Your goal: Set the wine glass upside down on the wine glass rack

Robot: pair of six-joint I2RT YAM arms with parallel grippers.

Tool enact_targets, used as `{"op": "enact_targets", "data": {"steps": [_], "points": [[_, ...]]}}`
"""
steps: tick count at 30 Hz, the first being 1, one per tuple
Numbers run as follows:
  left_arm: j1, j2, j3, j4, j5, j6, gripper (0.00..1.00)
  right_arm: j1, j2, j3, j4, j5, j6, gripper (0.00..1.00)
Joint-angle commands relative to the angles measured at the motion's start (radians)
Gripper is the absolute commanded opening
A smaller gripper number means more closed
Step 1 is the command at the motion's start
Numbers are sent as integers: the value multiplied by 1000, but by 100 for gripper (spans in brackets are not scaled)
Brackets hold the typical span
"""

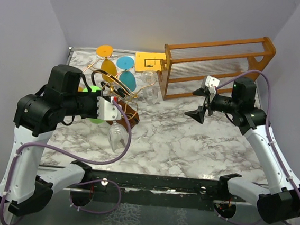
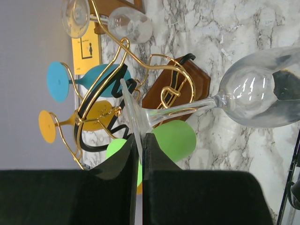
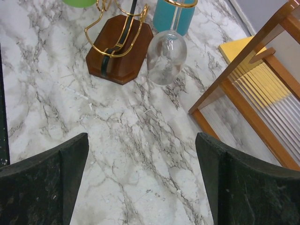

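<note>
My left gripper (image 2: 139, 137) is shut on the thin foot of a clear wine glass (image 2: 260, 89). The stem runs away from the fingers and the bowl ends over the marble. In the top view that wine glass (image 1: 117, 136) hangs in front of the left gripper (image 1: 110, 108), just beside the near side of the wine glass rack (image 1: 115, 88). The rack's gold wire arms (image 2: 140, 65) rise from a dark brown base (image 2: 187, 79). My right gripper (image 1: 201, 109) is open and empty over bare marble, to the right of the rack; in its own view the right gripper (image 3: 142, 140) looks down on the rack base (image 3: 119, 49).
Blue (image 1: 125, 62), orange (image 1: 105, 51) and green (image 1: 91, 91) glasses and another clear glass (image 1: 149, 78) hang on the rack. A large orange-brown wooden frame (image 1: 218, 66) stands at the back right, with a yellow card (image 1: 148, 62) beside it.
</note>
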Motion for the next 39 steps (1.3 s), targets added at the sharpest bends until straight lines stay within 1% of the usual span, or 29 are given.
{"op": "enact_targets", "data": {"steps": [1, 5, 11, 13, 21, 25, 29, 39], "points": [[32, -45, -10, -19, -20, 44, 0, -3, -10, -9, 12, -40, -12, 96], [50, -67, -25, -19, -70, 50, 0, -3, -10, -12, 14, -40, -5, 96], [63, -78, -68, -19, -219, 84, 0, -3, -12, -13, 18, -37, 3, 96], [62, -73, -80, -14, -249, 105, 0, -3, -13, -14, 21, -34, 3, 96], [62, -47, -140, 118, -249, 97, 0, -3, -15, -18, 24, -29, 3, 96], [44, -28, -172, 191, -281, 105, 0, -3, -13, -20, 24, -26, 2, 96], [23, -9, -182, 234, -283, 117, 0, -3, -12, -21, 24, -25, 0, 96], [-26, 24, -210, 295, -222, 151, 0, -3, -1, -21, 23, -19, -3, 97]]}}
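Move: Below and to the right of the left hand, which already pinches the clear wine glass by its foot with the bowl hanging down, the rack's free front hook lies roughly 4 cm ahead, 7 cm right and 6 cm lower. The green glass hangs about 6 cm ahead of the hand and 7 cm left; the blue one some 20 cm ahead, 7 cm right; all lower. From the idle right hand the hook is about 26 cm left and 7 cm back, near level. Swinging the held glass about 5 cm to the left first, the left hand then carries it forward some 7 cm into the near side of the rack, sinking about 3 cm and easing back right by a couple of centimetres. The wrist rolls about 15 degrees, its left side rising, and the shut fingers keep their pinch on the foot. ##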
